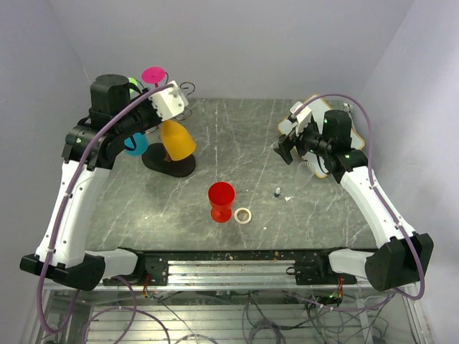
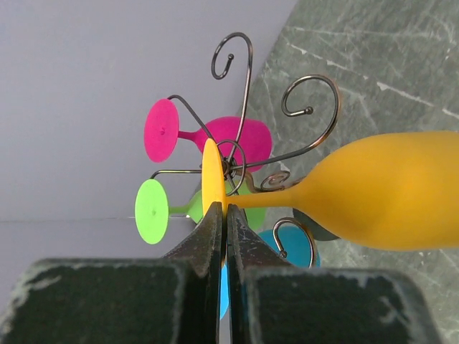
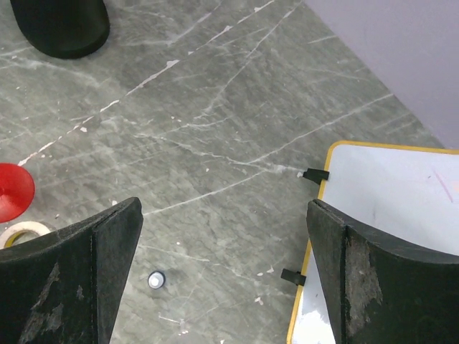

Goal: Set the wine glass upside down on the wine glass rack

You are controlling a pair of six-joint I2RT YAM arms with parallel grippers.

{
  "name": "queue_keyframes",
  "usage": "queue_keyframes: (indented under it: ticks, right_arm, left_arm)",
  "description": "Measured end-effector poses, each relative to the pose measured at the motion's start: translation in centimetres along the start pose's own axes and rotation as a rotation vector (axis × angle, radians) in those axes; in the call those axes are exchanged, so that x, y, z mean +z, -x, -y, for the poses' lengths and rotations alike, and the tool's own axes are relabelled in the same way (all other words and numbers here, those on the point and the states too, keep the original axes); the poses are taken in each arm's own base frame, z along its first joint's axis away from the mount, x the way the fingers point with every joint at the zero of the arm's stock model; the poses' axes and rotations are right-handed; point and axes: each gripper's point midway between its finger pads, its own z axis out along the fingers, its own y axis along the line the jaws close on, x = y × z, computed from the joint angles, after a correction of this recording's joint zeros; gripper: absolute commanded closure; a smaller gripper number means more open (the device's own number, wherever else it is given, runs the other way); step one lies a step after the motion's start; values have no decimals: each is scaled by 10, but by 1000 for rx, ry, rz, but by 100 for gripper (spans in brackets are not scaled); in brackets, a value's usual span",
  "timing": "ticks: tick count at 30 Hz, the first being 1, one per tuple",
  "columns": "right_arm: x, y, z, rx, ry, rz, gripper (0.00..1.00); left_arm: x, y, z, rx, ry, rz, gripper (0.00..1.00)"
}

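Observation:
The wine glass rack (image 2: 248,86) is a dark wire tree with curled arms on a black oval base (image 1: 172,167) at the back left. My left gripper (image 2: 222,208) is shut on the foot rim of a yellow wine glass (image 2: 387,193). The glass is upside down among the arms, its bowl (image 1: 177,140) hanging above the base. Pink (image 2: 237,140), green (image 2: 152,211) and blue (image 1: 136,144) glasses hang on the rack. A red wine glass (image 1: 221,201) stands mid-table. My right gripper (image 3: 222,208) hovers open over bare table at the right.
A roll of white tape (image 1: 243,215) lies beside the red glass, and a small cap (image 3: 155,279) sits right of it. A white board with a yellow edge (image 3: 387,215) lies under the right arm. Grey walls enclose the table on three sides.

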Motion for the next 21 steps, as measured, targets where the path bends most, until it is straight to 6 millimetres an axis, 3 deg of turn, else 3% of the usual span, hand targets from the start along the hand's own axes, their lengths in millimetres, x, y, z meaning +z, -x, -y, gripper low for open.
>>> queue_keyframes:
  ticks: [7,21]
  right_arm:
    - [-4,-5,10,18,-35,6,2]
    - [-4,-5,7,23,-16,14,2]
  left_arm:
    - [15,-18,11,84,-9,-96,93]
    - [30,-46,20,149,19,-220,93]
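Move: The yellow wine glass, already upside down with its stem pinched near the foot by the left hand, is being taken to the wine glass rack. The rack's hub is about 6 cm ahead of that hand, 1 cm right and 5 cm lower. Hanging there, the pink glass is some 11 cm ahead and 3 right, the green 9 ahead and 4 left, the blue 4 ahead and 6 left, all 7 to 10 below. From the right hand the hub is roughly 12 cm forward, 33 left, 10 up. The yellow wine glass is lowered about 5 cm by the left hand, which also eases some 2 cm forward, bringing the stem in towards the rack's hub between the near curled arms. The wrist rolls about 15 degrees, left side rising, so the bowl swings to the left under the hand; the shut fingers keep their pinch on the stem. ##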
